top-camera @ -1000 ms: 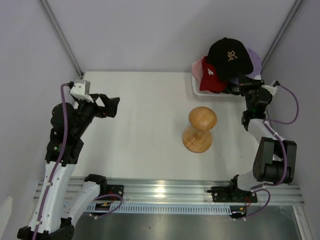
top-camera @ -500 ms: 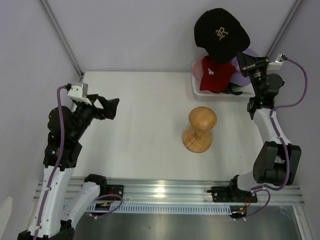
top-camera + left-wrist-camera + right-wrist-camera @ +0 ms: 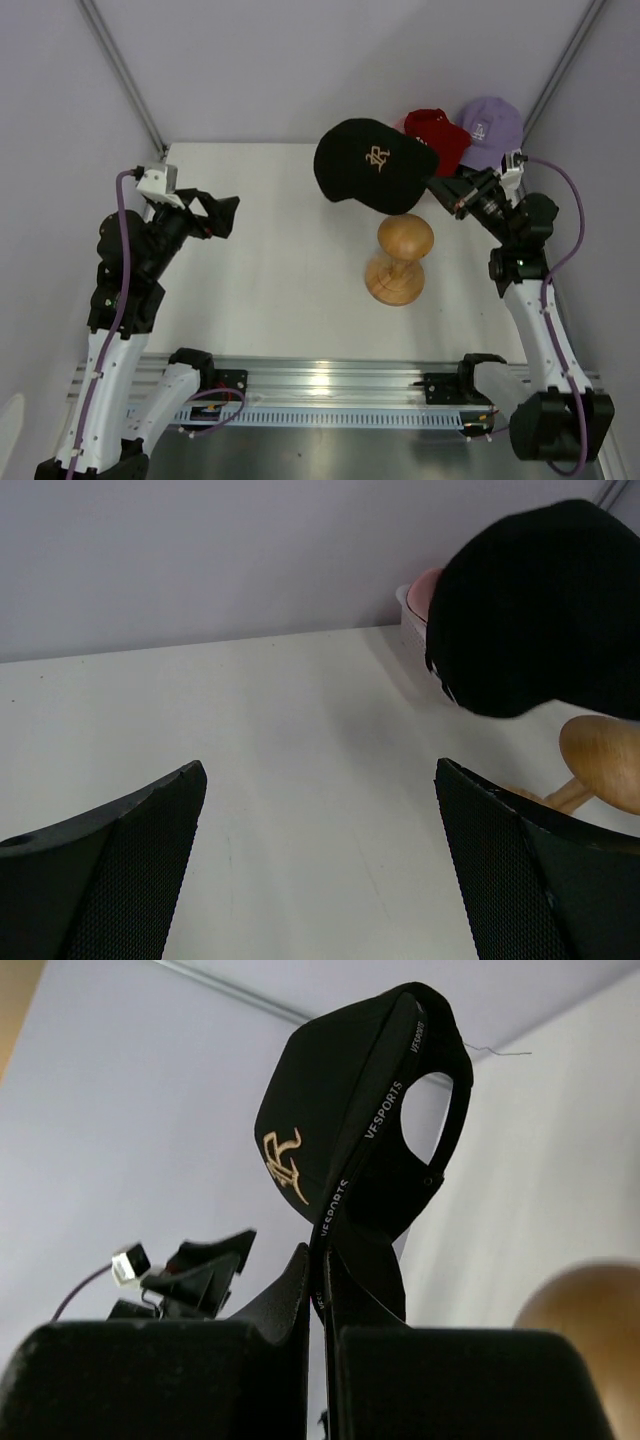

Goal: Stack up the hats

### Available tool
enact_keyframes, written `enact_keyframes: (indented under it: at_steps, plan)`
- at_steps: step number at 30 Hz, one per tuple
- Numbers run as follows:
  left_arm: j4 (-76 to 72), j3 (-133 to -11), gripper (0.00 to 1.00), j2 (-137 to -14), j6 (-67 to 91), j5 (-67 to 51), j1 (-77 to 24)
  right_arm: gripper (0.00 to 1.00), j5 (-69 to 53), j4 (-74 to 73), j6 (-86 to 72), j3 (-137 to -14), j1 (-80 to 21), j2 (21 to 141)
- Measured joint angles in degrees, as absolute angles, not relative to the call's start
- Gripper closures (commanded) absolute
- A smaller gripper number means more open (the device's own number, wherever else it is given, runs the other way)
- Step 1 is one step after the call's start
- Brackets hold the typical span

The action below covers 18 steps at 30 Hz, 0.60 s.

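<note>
The black hat (image 3: 374, 164) with a gold logo hangs in the air just behind and above the wooden stand (image 3: 400, 258). My right gripper (image 3: 440, 188) is shut on its rim, and the right wrist view shows the fingers pinching the band of the black hat (image 3: 350, 1130). A red hat (image 3: 441, 134) and a lavender hat (image 3: 492, 128) lie at the back right. The left wrist view shows the edge of a pink hat (image 3: 430, 585) behind the black hat (image 3: 540, 610). My left gripper (image 3: 216, 214) hovers open at the left, holding nothing, and its view shows the gripper (image 3: 320, 770) over bare table.
The white basket's rim (image 3: 405, 602) shows at the back right, under the hats. The wooden stand (image 3: 600, 768) stands right of the table's centre. Grey walls close the back and sides. The right wrist view shows the left arm (image 3: 190, 1270) and the stand's top (image 3: 580, 1310).
My right arm has lifted the black hat off the basket pile and swung it left and up, behind and above the wooden stand. The red and lavender hats are now uncovered. The left arm has not moved.
</note>
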<state>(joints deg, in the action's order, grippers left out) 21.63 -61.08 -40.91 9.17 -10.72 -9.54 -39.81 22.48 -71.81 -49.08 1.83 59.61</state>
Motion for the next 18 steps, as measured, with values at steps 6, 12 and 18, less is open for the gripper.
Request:
enact_keyframes:
  at_steps: [6, 12, 18]
  plan:
    - [22.4, -61.1, 0.0, -41.2, 9.5, -10.7, -9.5, 1.0, -40.2, 2.2, -66.9, -44.6, 2.1, 42.9]
    - [22.4, -61.1, 0.0, -40.8, 9.5, -10.5, -9.5, 1.0, -40.6, -9.1, -65.0, -34.5, 5.6, 32.7]
    - [22.4, -61.1, 0.01, -40.5, 9.6, -10.6, -9.5, 1.0, -41.7, -15.4, -63.9, -28.0, 9.6, 25.5]
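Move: The right hand holds the black cap by its edge, the cap reaching out ahead-left of the fingers. The wooden stand's round head lies about 14 cm below this hand, some 7 cm to its left and 3 cm back. The red cap in the white bin is about 27 cm ahead, 6 cm right and 16 cm lower; the purple cap beside it about 29 cm ahead and 22 cm right. From the left hand the stand's head is some 48 cm right, 5 cm ahead and 14 cm down. The black cap comes down over the stand's wooden head, pinched at its edge by the shut fingers of the right hand throughout. The hand first draws back fast, away from the bin, then turns this into a steep drop beside the stand, about 14 cm down and 11 cm back in all, the fingers tipping some 20 degrees downward and easing to a stop. ##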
